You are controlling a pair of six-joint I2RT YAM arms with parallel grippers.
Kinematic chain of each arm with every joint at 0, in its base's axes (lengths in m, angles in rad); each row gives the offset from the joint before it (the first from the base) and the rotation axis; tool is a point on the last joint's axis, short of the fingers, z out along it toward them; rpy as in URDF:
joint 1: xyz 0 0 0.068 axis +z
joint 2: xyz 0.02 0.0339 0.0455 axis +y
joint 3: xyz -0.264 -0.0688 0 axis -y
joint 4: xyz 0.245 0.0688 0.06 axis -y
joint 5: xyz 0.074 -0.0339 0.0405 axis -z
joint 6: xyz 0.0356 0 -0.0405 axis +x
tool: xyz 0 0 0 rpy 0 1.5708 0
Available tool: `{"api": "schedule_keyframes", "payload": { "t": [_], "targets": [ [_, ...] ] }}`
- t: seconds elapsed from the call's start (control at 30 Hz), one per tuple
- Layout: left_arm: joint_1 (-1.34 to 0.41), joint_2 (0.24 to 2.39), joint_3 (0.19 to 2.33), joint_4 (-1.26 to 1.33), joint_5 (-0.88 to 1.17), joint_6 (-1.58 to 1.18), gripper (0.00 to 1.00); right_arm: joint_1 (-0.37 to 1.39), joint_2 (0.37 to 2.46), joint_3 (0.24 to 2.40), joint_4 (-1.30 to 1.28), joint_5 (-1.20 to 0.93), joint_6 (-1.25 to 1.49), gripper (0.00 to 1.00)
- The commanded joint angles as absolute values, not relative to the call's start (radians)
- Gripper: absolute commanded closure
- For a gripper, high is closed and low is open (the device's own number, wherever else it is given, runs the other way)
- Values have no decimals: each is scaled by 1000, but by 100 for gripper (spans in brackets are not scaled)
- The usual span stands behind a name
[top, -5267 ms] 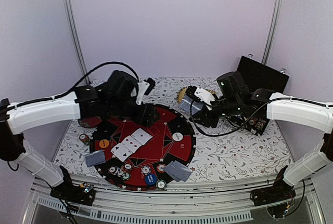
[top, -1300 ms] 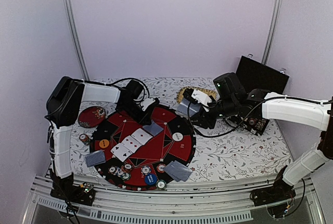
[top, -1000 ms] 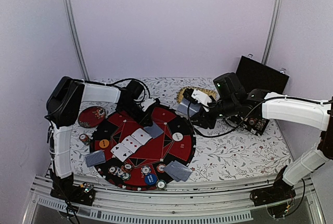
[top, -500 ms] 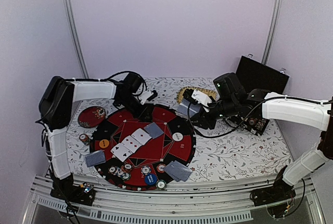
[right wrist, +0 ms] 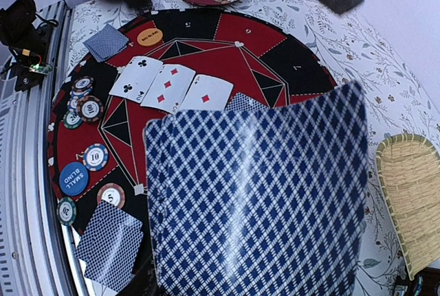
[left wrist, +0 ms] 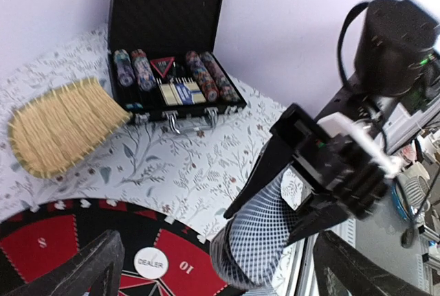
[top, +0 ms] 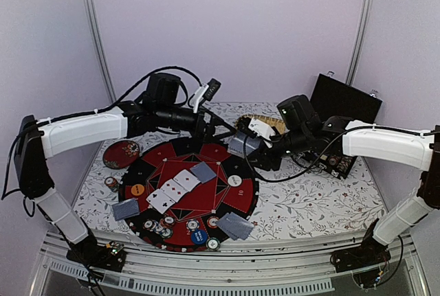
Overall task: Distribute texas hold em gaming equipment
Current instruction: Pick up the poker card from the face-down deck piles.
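Observation:
My right gripper (top: 251, 146) is shut on a deck of blue-backed playing cards (top: 238, 146), held over the far right rim of the round red-and-black mat (top: 227, 203). The deck (right wrist: 254, 200) fills the right wrist view and hides the fingers. My left gripper (top: 221, 126) hangs open and empty in the air just left of that deck (left wrist: 258, 241), not touching it. On the mat lie three face-up cards (top: 172, 189), one face-down card (top: 203, 171), two face-down pairs (top: 126, 209) (top: 235, 225), a white dealer button (top: 234, 180), an orange button (top: 137, 189) and several chips (top: 179, 227).
An oval straw tray (top: 265, 123) lies behind the deck. An open black case (left wrist: 168, 42) with chip rows stands at the back right. A small red patterned dish (top: 122, 153) sits left of the mat. A floral cloth (top: 323, 203) covers the table.
My left gripper opened off the face-down card it laid beside the face-up ones, then rose and swung right towards the deck. My right gripper has barely moved.

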State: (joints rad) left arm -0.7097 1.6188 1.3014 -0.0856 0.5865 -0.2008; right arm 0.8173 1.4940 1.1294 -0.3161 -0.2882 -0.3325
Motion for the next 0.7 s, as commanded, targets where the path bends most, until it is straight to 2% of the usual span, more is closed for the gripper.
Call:
{"api": "schedule_keyframes", "payload": {
  "t": [0.0, 0.17, 0.43, 0.53, 0.67],
  "targets": [
    [-744, 1668, 1316, -92, 525, -235, 2, 836, 1506, 1172, -290, -316, -327, 56],
    [-760, 1727, 1366, -148, 461, -230, 6, 852, 1519, 1184, -281, -318, -326, 56],
    [-762, 1715, 1377, -205, 439, -193, 43, 852, 1506, 1169, -281, -295, -334, 56],
    [-761, 1695, 1361, -209, 427, -185, 52, 852, 1502, 1161, -281, -285, -337, 56],
    [-761, 1688, 1363, -232, 418, -174, 59, 852, 1502, 1161, -282, -282, -339, 56]
  ]
}}
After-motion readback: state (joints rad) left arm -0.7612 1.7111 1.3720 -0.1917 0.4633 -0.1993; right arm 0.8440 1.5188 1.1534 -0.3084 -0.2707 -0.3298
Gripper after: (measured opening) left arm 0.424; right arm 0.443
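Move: The right hand already holds the face-down deck, whose middle is about 1 cm ahead, 2 cm left and 1 cm above it. From the wide-open left hand the deck is some 6 cm right, 1 cm back and 7 cm below. About 27 cm below the left hand, the dealer button lies 1 cm ahead and 4 cm right, the face-down card 5 cm ahead and 7 cm left. Left hand sinks about 4 cm, easing right 2 cm, fingers half closing over the right-held deck's near-left upper edge. ##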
